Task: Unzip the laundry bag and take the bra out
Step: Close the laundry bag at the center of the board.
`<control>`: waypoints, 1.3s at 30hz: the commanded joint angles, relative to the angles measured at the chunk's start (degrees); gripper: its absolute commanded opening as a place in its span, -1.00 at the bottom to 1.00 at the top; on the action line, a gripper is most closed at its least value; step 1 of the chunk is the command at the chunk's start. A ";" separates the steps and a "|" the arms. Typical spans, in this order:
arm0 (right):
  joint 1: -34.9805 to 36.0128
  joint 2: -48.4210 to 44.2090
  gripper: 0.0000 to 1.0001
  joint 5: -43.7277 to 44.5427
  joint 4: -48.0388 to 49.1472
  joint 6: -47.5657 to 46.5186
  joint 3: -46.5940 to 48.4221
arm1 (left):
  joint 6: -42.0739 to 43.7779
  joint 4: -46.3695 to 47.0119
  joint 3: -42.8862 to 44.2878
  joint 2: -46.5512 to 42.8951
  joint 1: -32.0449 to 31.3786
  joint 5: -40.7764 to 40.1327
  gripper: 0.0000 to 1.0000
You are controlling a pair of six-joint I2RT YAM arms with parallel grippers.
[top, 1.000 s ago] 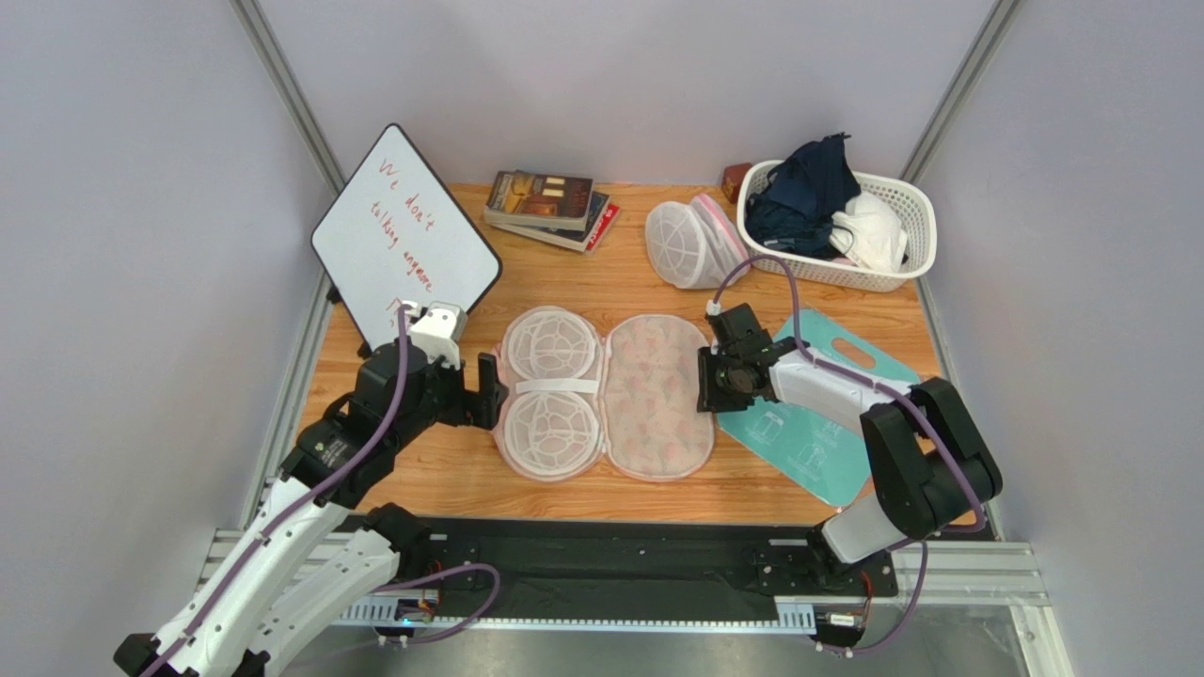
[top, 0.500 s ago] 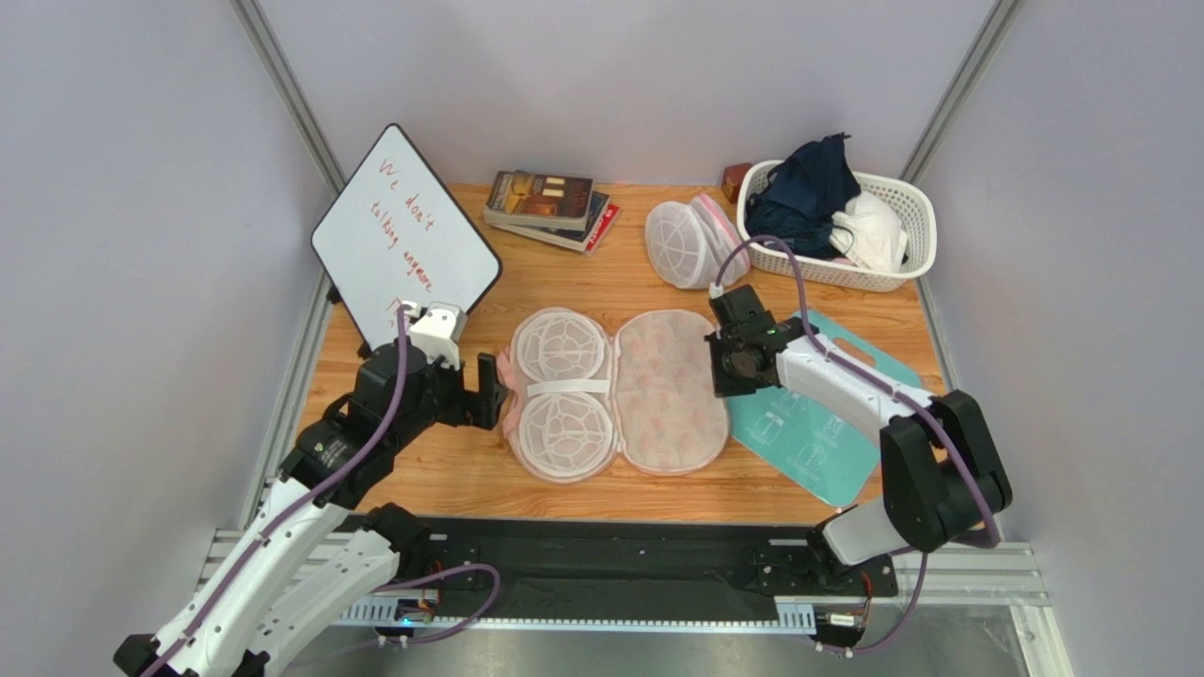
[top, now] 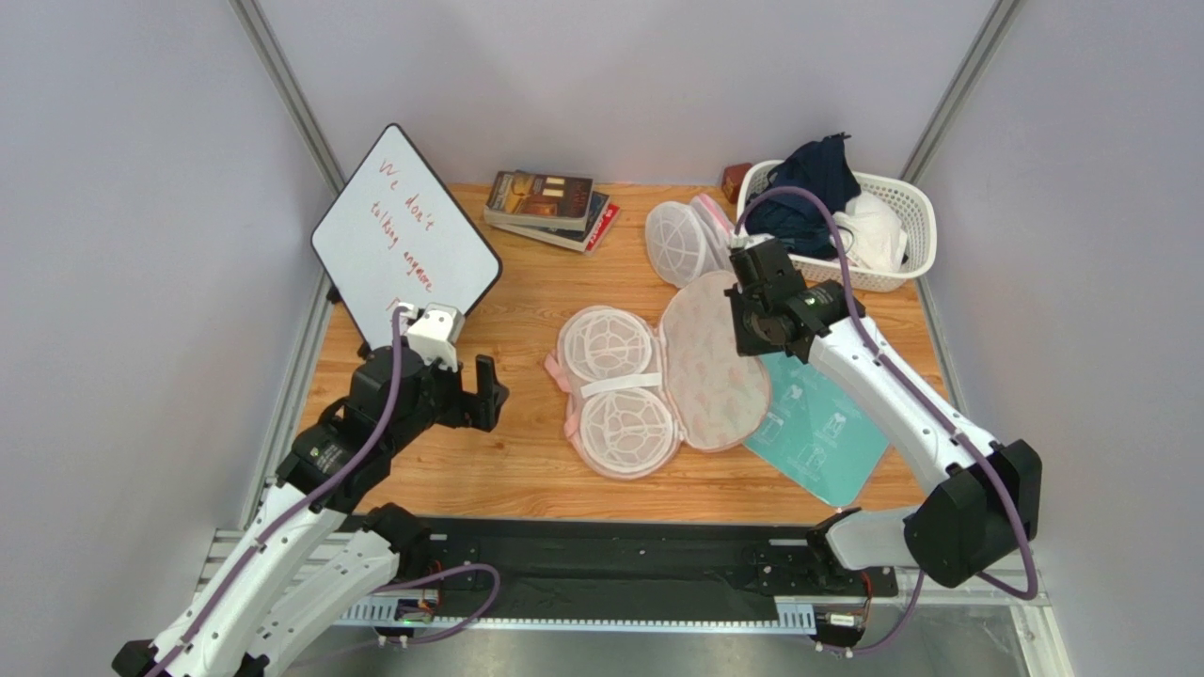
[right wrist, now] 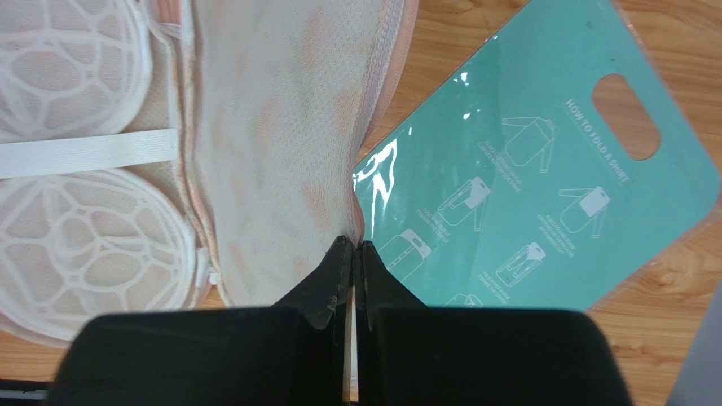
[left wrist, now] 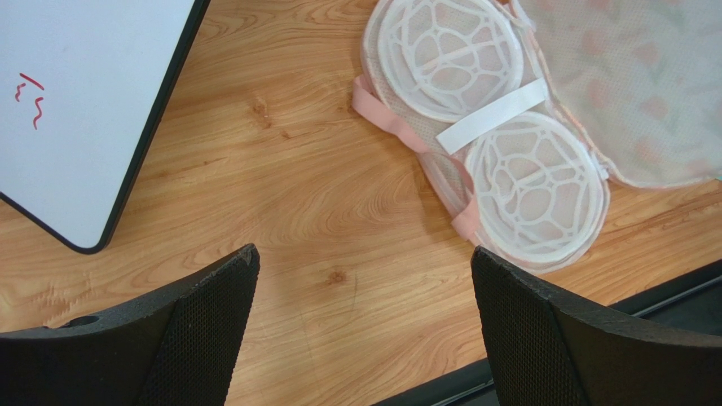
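The laundry bag (top: 714,374) lies opened like a clamshell in mid-table. Its cream floral flap (right wrist: 271,110) is tilted up on the right. Two white plastic cage cups (top: 611,392) under a white band lie on the left, with pink edging beside them. My right gripper (top: 745,327) is shut on the flap's right edge, and in the right wrist view its tips (right wrist: 352,247) pinch that rim above the teal board. My left gripper (top: 488,392) hangs open over bare wood left of the bag, its jaws (left wrist: 363,254) wide apart and holding nothing. I cannot make out the bra.
A whiteboard (top: 403,233) leans at the back left, with stacked books (top: 549,208) to its right. A white mesh dome bag (top: 684,244) sits beside a white basket (top: 916,212) of clothes at the back right. A teal folding board (top: 827,423) lies under the bag's right side.
My right gripper closed on the flap's edge and moved back and to the right. It dragged the whole bag rightward and lifted the flap. The left arm stayed put.
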 commanded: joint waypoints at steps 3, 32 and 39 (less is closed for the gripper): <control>0.11 -1.14 -1.00 3.16 -4.91 -3.20 9.04 | -0.10 1.10 -0.02 -0.86 0.38 0.91 0.99; 22.25 15.29 -1.00 2.90 2.72 10.60 13.36 | -0.36 1.10 -0.11 -0.95 0.38 1.79 0.99; 24.45 20.03 -1.00 1.05 4.14 12.09 15.99 | -0.36 1.01 -0.11 -1.03 0.38 1.70 0.99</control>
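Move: Held about 16 cm up by its right edge, the laundry bag's mesh flap hangs from the right hand. The bag's cup half, over which the flap must fold, has its middle some 15 cm left, 4 cm back and 14 cm below that hand. The teal board is about 13 cm right and 6 cm back, and the white mesh bag 17 cm ahead and 5 cm left. From the left hand the cup half lies roughly 16 cm right, 2 cm ahead and 19 cm below. Keeping its fingers shut on the flap's edge, the right hand first lifts another 4 cm or so, then sweeps some 15 cm left across the cup half, sinking about 7 cm and drawing slightly back as it goes. The wrist turns nearly 15 degrees counter-clockwise. ##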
